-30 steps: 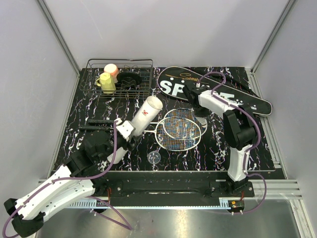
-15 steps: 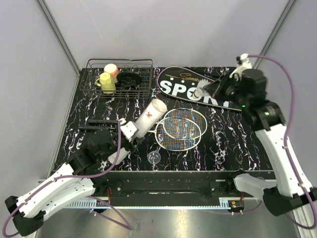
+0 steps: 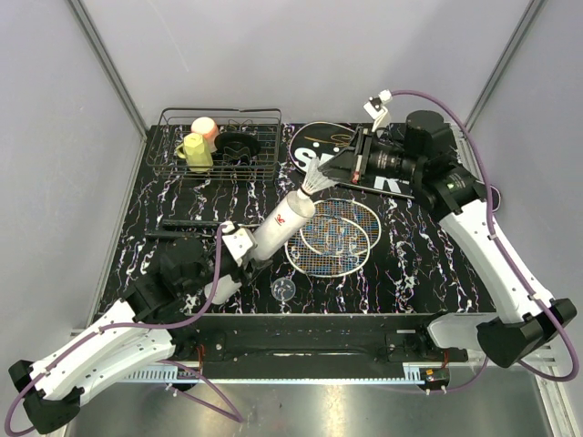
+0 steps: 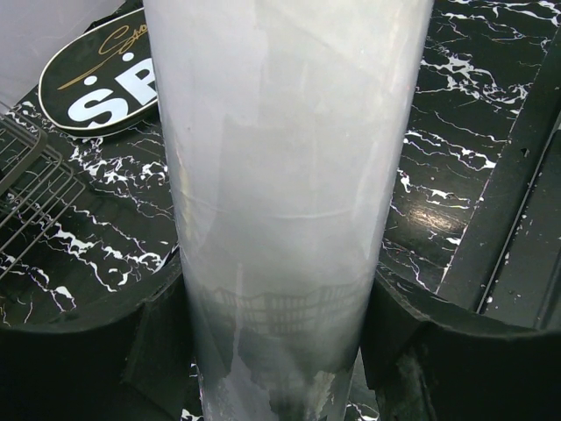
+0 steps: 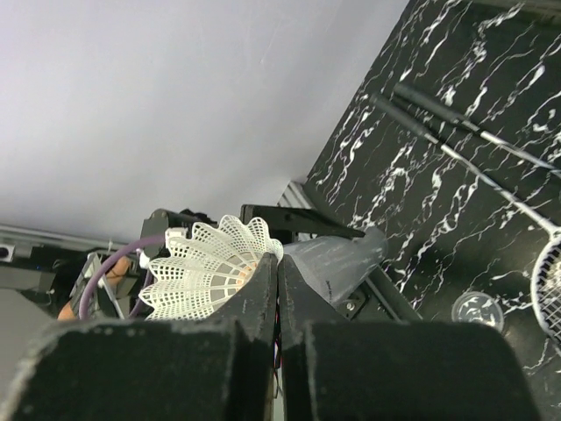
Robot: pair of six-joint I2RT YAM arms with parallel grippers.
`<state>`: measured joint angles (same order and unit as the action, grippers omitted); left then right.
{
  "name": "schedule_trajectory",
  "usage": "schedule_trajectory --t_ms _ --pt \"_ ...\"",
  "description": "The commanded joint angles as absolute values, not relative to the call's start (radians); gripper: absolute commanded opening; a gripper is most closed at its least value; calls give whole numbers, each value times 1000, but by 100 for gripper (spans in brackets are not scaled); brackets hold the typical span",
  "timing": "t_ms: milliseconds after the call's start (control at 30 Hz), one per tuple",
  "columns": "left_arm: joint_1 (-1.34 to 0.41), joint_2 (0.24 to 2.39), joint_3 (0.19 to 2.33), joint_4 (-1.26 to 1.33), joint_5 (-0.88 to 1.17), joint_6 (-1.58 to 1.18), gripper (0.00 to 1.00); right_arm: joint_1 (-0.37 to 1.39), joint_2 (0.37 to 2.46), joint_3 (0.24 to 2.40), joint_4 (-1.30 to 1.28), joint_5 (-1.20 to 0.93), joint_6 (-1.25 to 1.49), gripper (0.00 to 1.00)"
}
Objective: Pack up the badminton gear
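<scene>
My left gripper (image 3: 248, 248) is shut around the middle of the long white tube (image 3: 284, 220), which slants up to the right; in the left wrist view the tube (image 4: 280, 175) fills the gap between both fingers (image 4: 149, 342). My right gripper (image 3: 325, 173) is shut on the skirt of a white shuttlecock (image 3: 314, 182), held right at the tube's upper mouth. In the right wrist view the shuttlecock (image 5: 197, 267) sticks out left of the closed fingertips (image 5: 263, 276). Two rackets (image 3: 335, 237) lie crossed on the table. The black "SPORT" bag (image 3: 314, 146) lies behind, partly hidden by the right arm.
A black wire basket (image 3: 219, 118) with yellow and pink cups stands at the back left. A small clear lid (image 3: 283, 289) lies near the front edge. The racket handles (image 5: 456, 123) stretch left across the marbled table (image 3: 428, 264).
The right arm lifted from beside the racket heads and swung left with the shuttlecock to the tube's mouth. The left arm shifted the tube slightly right and flatter.
</scene>
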<state>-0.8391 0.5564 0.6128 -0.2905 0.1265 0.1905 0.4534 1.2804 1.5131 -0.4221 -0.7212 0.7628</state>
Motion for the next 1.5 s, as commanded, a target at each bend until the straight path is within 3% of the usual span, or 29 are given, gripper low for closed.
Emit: schedule_trajectory --t_ms 0,300,333,400,467,533,767,1000,1200,1300,1467 --pt "-841 545 650 -195 164 195 10 505 1270 1506 -364 -758 775 0" --pt "-841 546 649 -189 156 196 10 561 1279 1505 -526 -723 646 2" --pt "-841 549 649 -189 156 198 10 574 1284 1541 -576 -663 609 23" --pt "-841 548 649 -189 156 196 10 575 1296 1612 -717 -585 502 42" --pt "-841 549 647 -190 158 195 10 577 1290 1640 -764 -519 454 58" --pt "-841 546 647 -189 161 196 10 577 1295 1658 -804 -518 416 65" --pt "-841 548 647 -189 161 195 10 626 1354 1602 -747 -595 446 67" --pt "-841 545 647 -189 153 190 10 719 1411 1594 -706 -511 477 68" --pt "-841 532 652 -189 71 184 9 707 1304 1626 -698 -408 446 87" --pt "-841 517 658 -192 -77 183 7 677 1200 1579 -683 -191 471 99" --pt "-841 465 649 -178 -354 178 6 655 1052 1410 -673 198 544 100"
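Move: The right hand grips a shuttlecock by its skirt, cork at the tube's open mouth, which lies about 4 cm left, 4 cm back and 7 cm below that hand. On the table, some 38 cm below it, the racket heads lie about 7 cm ahead and 7 cm right, a round clear lid about 9 cm back and 8 cm left. From the left hand, holding the tube lower down, the mouth is roughly 12 cm right, 4 cm ahead and 12 cm up. Back and left, sinking slightly, the right hand eases about 3 cm towards the tube mouth, then opens and lets go of the shuttlecock. Its fingers tip down some 20 degrees and the parted hand follows down and left to about 9 cm below its start, then draws up and right, opening wide. The left hand holds the tube still, then swings it some 4 cm left and forward, turning counter-clockwise. ##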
